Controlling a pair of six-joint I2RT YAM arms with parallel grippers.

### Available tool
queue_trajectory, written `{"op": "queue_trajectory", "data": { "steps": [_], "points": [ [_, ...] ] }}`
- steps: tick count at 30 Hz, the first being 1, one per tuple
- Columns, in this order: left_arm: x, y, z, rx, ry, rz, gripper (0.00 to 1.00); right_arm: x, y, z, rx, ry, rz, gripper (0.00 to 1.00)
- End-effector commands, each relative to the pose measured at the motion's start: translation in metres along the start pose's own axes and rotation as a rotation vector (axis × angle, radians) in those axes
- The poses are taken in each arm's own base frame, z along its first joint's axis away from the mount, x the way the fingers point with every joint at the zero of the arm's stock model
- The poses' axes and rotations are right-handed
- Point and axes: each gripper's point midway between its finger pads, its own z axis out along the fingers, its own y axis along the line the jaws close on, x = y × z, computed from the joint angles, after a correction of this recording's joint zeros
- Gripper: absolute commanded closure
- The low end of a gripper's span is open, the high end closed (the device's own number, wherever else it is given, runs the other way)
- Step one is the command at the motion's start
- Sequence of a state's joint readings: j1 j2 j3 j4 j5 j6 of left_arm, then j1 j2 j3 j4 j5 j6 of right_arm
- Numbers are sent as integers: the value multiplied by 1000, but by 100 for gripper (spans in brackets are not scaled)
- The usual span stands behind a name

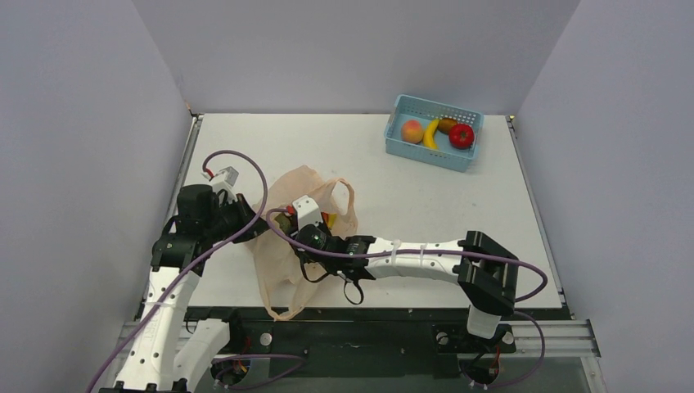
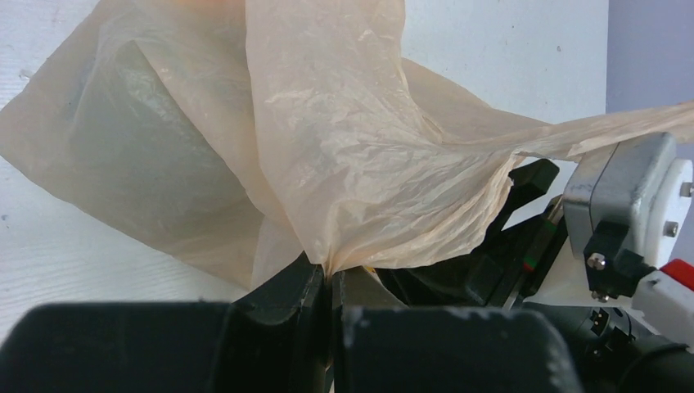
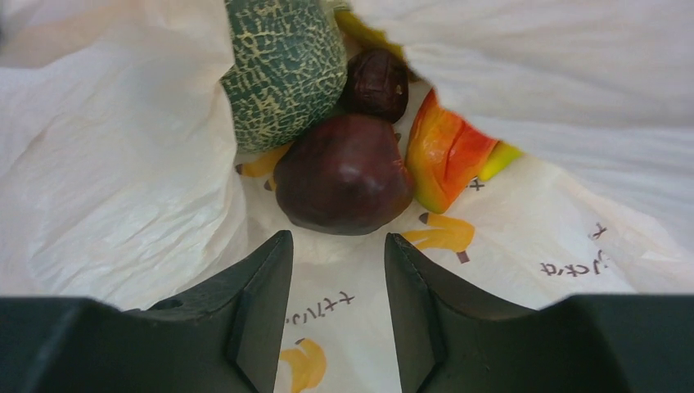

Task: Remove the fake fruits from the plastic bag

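The pale-orange plastic bag (image 1: 278, 274) lies at the table's near left, and my left gripper (image 2: 331, 274) is shut on a bunched fold of its rim, holding the mouth up. My right gripper (image 3: 338, 246) is inside the bag, open, with only printed bag film between its fingers. Just beyond its tips lies a dark maroon plum (image 3: 344, 176). Behind the plum are the netted green melon (image 3: 282, 70), a smaller dark fruit (image 3: 376, 82), the red-yellow mango (image 3: 446, 155) and a sliver of something yellow (image 3: 364, 33). From above, the bag (image 1: 278, 274) hides most of the fruit.
A light-blue basket (image 1: 409, 153) stands at the far right, holding a peach-coloured fruit (image 1: 412, 131), a banana (image 1: 430, 133) and a red round fruit (image 1: 461, 136). Purple cables loop over both arms. The right arm's wrist (image 2: 630, 213) sits close to my left gripper.
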State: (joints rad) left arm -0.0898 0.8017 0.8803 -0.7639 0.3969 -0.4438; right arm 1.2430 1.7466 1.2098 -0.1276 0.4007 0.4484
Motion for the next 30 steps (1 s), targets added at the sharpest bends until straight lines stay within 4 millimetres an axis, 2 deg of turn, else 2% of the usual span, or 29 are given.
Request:
{"op": "queue_trajectory", "data": {
  "steps": [1,3,6,10,17,23,24,25,30],
  "points": [
    [-3,-6,-3,22,-4,-5,100,-24,-8,7,8,-51,-12,57],
    [-4,-7,-4,19,-5,-3,100,-23,-8,13,-9,-47,-15,53],
    [-4,-7,-4,15,5,0,100,-21,0,20,-53,-48,-29,41],
    [6,0,-1,3,38,5,100,-15,6,31,-72,-35,-63,34],
    [8,3,-2,4,15,23,100,-5,18,50,-109,-20,-81,32],
    [9,1,-4,17,-1,35,100,8,16,70,-56,11,-111,32],
    [9,1,-4,17,-4,36,100,6,16,71,-54,6,-115,32],
    [8,1,-5,18,-10,39,100,13,13,73,-38,31,-129,32],
    [8,0,-8,17,-26,44,100,8,12,72,-25,21,-118,38]
  ]
}}
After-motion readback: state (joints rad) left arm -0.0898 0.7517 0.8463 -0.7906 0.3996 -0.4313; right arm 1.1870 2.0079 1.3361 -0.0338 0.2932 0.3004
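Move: The right hand is inside the bag's mouth; the dark red fruit lies about 4 cm ahead, 2 cm left and 5 cm below. The green fruit sits some 5 cm ahead and 6 cm left of the hand, the red-yellow fruit 7 cm ahead and 3 cm right, both similarly low. From the left hand, pinching the bag's rim, the dark red fruit is about 2 cm ahead, 7 cm right and 14 cm down. Right hand sinks about 6 cm deeper into the bag, leftward and forward, fingers opening; left hand keeps pinching. ##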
